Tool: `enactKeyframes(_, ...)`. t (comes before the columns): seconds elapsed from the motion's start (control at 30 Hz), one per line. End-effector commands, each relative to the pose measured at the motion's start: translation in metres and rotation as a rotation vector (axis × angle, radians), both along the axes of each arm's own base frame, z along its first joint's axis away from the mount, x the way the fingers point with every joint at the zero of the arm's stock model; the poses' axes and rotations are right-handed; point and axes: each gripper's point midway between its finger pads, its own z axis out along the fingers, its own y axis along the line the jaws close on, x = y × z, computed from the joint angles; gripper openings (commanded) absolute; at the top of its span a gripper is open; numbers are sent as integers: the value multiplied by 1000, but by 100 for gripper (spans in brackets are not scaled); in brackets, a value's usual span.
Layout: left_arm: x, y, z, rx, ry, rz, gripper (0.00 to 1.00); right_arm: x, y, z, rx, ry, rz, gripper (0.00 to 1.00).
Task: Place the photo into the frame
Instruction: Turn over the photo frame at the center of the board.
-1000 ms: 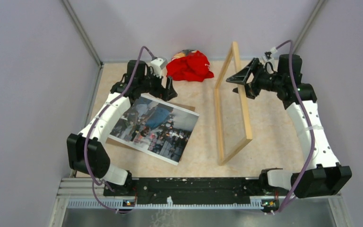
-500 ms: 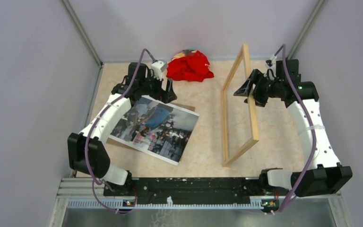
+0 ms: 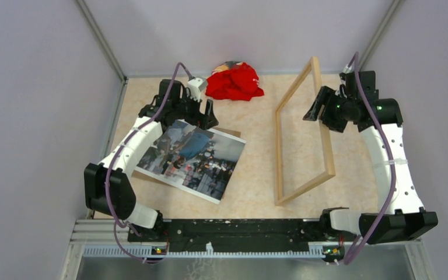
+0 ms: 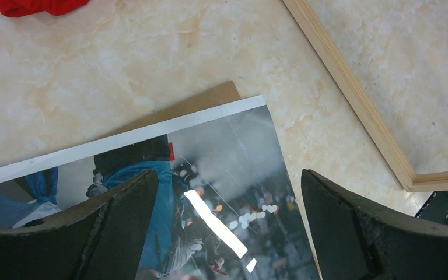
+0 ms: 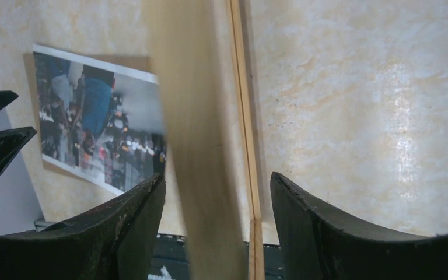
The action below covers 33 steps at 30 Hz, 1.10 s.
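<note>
The photo (image 3: 192,157) lies flat at the left of the table on a brown backing board (image 3: 231,132). My left gripper (image 3: 207,114) hovers open over its far right corner, and the print (image 4: 233,151) shows between the spread fingers (image 4: 228,186). The frame (image 3: 279,157) stands tilted on its left long rail, its upper rail leaning right. That upper rail (image 5: 192,116), blurred, runs between the jaws of my right gripper (image 5: 217,181), with a gap on each side. The right gripper (image 3: 321,108) is open and grips nothing.
A crumpled red cloth (image 3: 233,81) lies at the back centre by the wall. Grey walls close in the table on the left, back and right. The frame's lower rail (image 4: 350,93) rests on the marble top just right of the photo.
The frame's upper rail has swung to the right and tipped lower. My right gripper moved right along with it. The left gripper has sunk slightly, and the photo has not moved.
</note>
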Motion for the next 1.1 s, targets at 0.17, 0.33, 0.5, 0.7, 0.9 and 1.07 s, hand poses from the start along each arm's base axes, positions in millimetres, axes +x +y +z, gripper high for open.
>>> enactKeyframes(0.17,5,-4,8,-23,-31,-5,99,-10,-28,35,-127,-104,-64,60)
enactKeyframes(0.33,6,-4,14,-28,-43,-4,99,-13,-33,24,-156,-87,-79,43)
enactKeyframes(0.5,8,-1,15,-12,-55,7,99,-11,-33,1,-161,-48,-76,16)
enactKeyframes(0.7,10,1,14,6,-64,12,99,-5,-32,-42,-176,25,-54,0)
enactKeyframes(0.9,14,4,10,29,-69,20,99,-2,-28,-72,-188,68,2,0)
enactKeyframes(1.07,16,5,7,38,-66,20,99,-3,-11,-88,-181,97,90,0)
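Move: The photo frame stands tilted, and its raised long side already lies between the right hand's open fingers, practically at the hand point. Its lower long side rests on the table about 13 cm to that hand's left, level fore and aft and some 28 cm below. The photo lies about 47 cm left of the right hand, level with it and 28 cm down. From the left hand the raised side is some 39 cm right, 6 cm back and 7 cm higher. Right hand eases 3 cm right, pinches the frame's raised side, then lowers it about 6 cm and forward. ##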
